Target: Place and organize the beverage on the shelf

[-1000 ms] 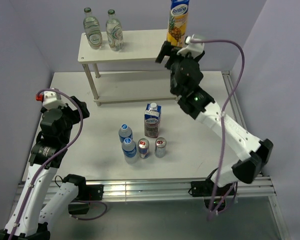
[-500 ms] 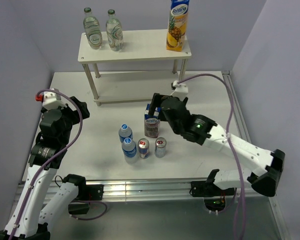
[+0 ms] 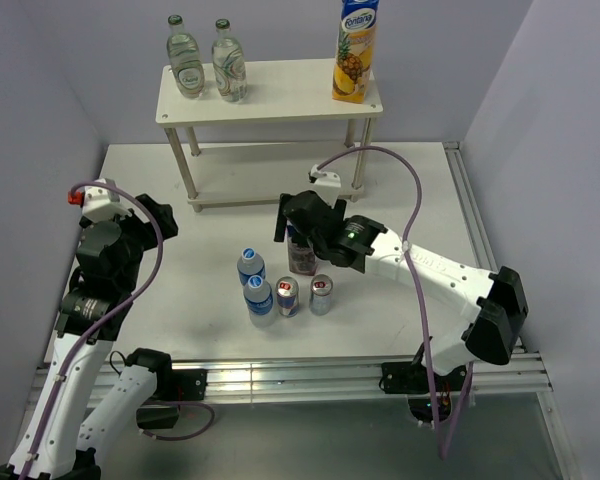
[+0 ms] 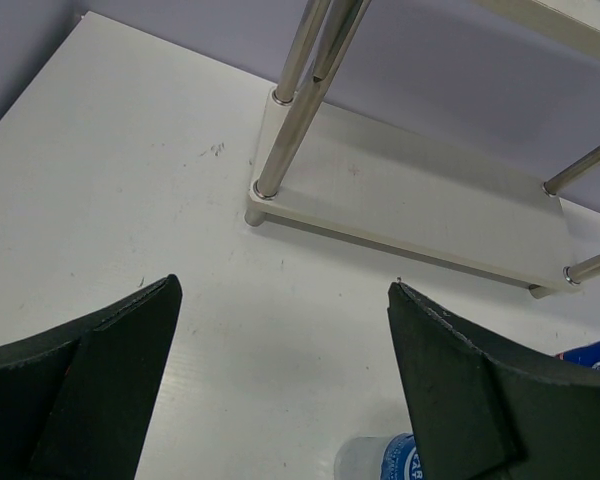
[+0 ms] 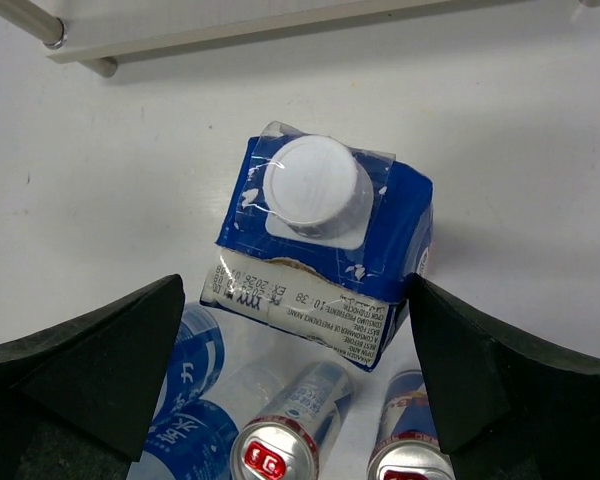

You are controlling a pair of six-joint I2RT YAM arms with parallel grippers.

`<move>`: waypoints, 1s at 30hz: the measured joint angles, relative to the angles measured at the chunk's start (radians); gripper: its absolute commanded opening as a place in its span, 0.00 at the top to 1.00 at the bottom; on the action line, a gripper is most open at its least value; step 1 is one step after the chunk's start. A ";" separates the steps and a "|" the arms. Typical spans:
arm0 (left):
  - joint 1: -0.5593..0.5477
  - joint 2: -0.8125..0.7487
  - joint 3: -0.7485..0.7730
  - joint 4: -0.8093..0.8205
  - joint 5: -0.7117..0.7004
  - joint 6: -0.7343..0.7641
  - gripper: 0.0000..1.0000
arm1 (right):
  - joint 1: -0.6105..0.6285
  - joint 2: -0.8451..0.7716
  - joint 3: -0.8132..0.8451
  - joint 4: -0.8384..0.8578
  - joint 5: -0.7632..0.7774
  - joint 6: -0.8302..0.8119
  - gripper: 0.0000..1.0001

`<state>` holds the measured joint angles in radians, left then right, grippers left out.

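A small blue milk carton with a white cap stands on the table, and my right gripper hovers open just above it, one finger on each side, not touching. From above, the right gripper covers the top of this carton. Two water bottles and two cans stand just in front of it. The cream-white shelf carries two glass bottles at its left and a tall yellow juice carton at its right. My left gripper is open and empty at the left, facing the shelf's lower board.
The shelf's metal posts stand ahead of the left gripper. Part of a water bottle shows at the bottom of the left wrist view. Purple walls close the table at the back and both sides. The lower board holds nothing.
My right arm has swung down from the shelf's top right, beside the yellow carton, to hover over the blue carton. Its jaws stay open. The left arm has barely moved.
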<state>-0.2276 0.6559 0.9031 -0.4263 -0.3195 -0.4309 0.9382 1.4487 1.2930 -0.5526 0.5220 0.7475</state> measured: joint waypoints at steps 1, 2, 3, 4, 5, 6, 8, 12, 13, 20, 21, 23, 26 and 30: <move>0.000 -0.001 0.000 0.000 0.000 0.000 0.09 | 0.000 0.012 0.014 -0.007 0.001 -0.001 0.00; 0.000 -0.003 0.000 0.000 0.000 0.000 0.09 | 0.000 0.023 0.027 -0.010 0.003 -0.001 0.00; 0.000 -0.005 0.000 0.000 0.000 0.000 0.09 | 0.000 0.032 0.037 -0.011 0.003 -0.001 0.00; 0.000 -0.006 0.000 0.001 0.000 0.000 0.09 | 0.000 0.040 0.046 -0.013 0.004 -0.001 0.00; 0.000 -0.006 0.000 0.001 0.000 0.000 0.09 | 0.001 0.043 0.051 -0.015 0.004 -0.001 0.00; 0.000 -0.007 0.000 0.001 0.000 0.000 0.09 | 0.002 0.047 0.056 -0.019 0.006 -0.001 0.00; 0.000 -0.010 0.000 0.001 0.001 0.000 0.09 | 0.002 0.051 0.062 -0.029 0.011 -0.001 0.00; 0.000 -0.013 0.000 0.001 0.002 0.000 0.09 | 0.002 0.072 0.082 -0.062 0.036 -0.002 0.00; 0.000 -0.014 0.000 0.001 0.002 0.000 0.09 | 0.002 0.079 0.088 -0.068 0.045 -0.002 0.00; 0.000 -0.026 0.000 0.001 0.005 0.000 0.09 | 0.002 0.106 0.098 -0.109 0.101 0.002 0.34; 0.000 -0.028 0.000 0.001 0.005 0.000 0.09 | 0.002 0.106 0.099 -0.112 0.106 0.007 0.40; 0.000 -0.031 0.000 0.001 0.006 0.000 0.09 | 0.002 0.108 0.104 -0.114 0.109 0.016 0.52; 0.000 -0.031 0.000 0.002 0.007 0.000 0.09 | 0.002 0.113 0.111 -0.124 0.114 0.019 0.61; 0.000 -0.031 0.000 0.002 0.008 0.000 0.09 | 0.005 0.114 0.118 -0.137 0.114 0.022 0.63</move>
<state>-0.2272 0.6254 0.9031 -0.4248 -0.3119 -0.4309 0.9436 1.5623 1.4113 -0.6891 0.6361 0.7692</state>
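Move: The carton with the white cap stands between the right hand's wide-open fingers, its middle about 2 cm ahead, 1 cm to the right and some 6 cm below. Two cans stand about 9 cm back from the hand, the left can 3 cm to its left and the right can 5 cm to its right. The rear bottle is some 11 cm left and 2 cm back. From the left hand, the carton lies about 30 cm right and 4 cm ahead, some 16 cm lower. Forward in small corrections, the right hand eases about 1.5 cm farther around the carton's upper part, drifting slightly left first, then going right and sinking about 1 cm. Its left side rolls down some 10 degrees with a slight clockwise turn, while the fingers close from wide open to about two thirds and pinch the carton's two sides. ##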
